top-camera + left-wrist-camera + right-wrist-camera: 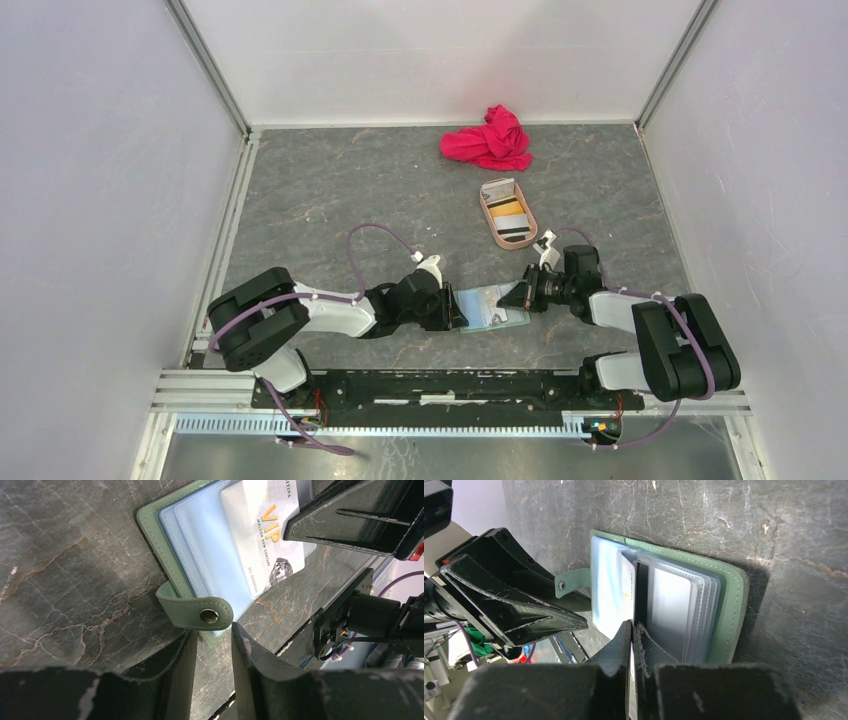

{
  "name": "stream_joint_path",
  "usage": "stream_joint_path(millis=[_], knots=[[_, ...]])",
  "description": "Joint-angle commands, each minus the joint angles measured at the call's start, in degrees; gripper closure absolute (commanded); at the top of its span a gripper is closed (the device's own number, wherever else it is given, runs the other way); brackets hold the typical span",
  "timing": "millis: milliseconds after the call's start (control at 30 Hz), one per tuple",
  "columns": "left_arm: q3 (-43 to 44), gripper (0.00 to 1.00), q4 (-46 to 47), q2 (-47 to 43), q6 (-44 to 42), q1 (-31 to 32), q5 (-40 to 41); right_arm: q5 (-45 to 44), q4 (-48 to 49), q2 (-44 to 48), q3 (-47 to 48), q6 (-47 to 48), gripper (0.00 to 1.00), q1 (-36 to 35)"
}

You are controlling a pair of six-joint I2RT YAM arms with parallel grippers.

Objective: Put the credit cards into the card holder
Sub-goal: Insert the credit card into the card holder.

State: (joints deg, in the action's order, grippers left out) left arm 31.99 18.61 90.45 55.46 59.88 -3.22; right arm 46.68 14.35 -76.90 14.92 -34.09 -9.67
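Observation:
The sage-green card holder lies open on the table between my two grippers, pale blue sleeves up. A white credit card printed with VIP rests partly in a sleeve. My right gripper is shut on that card's edge, right over the holder's fold. My left gripper stands only slightly open at the holder's near corner, just behind the snap strap, with only table showing in the gap. More credit cards, one orange-yellow and one dark-striped, sit in the tray.
A pinkish-tan oval tray stands behind the holder, right of centre. A crumpled red cloth lies near the back wall. White walls close in the grey stone-patterned table on three sides.

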Motion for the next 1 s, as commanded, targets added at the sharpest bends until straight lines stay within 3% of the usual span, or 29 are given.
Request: stream_joint_path(millis=[0, 200, 633, 967], knots=[[-0.53, 0.61, -3.42, 2.29, -1.76, 0.42, -0.24, -3.31, -3.26, -0.48, 2.25, 5.24, 0.91, -1.32], [-0.87, 0.61, -2.86, 2.01, -1.85, 0.5, -0.44, -4.51, -6.03, -0.49, 4.85, 8.95, 0.88, -2.72], [-1.57, 0.61, -2.06, 1.15, -1.85, 0.47, -0.29, -10.2, -11.94, 3.73, 6.48, 15.6, 0.66, -4.68], [-2.25, 0.61, -0.96, 0.48, -2.02, 0.5, -0.29, -13.42, -14.25, 4.52, 8.31, 19.77, 0.64, -7.73]])
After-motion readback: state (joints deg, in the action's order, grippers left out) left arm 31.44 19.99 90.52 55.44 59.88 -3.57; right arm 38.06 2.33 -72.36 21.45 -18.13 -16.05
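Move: The VIP card, its right edge between the right hand's nearly shut fingertips, has its middle about 2 cm left and 1 cm ahead of that hand, some 1 cm below. The holder's right leaf with the clear sleeves centres about 2 cm right and 1 cm ahead of this hand; the strap is 8 cm left and 2 cm back. From the left hand the card lies about 4 cm ahead and 6 cm right, the strap just 1 cm ahead. Opening its fingers from nearly shut to about a third, the right hand lets go of the VIP card's right edge and rolls some 20 degrees, counter-clockwise as seen looking along the fingers. Its tips ease about 1 cm forward and rise slightly, ending spread low over that edge near the fold. The left hand stays at the holder's strap end, fingers partly open. ##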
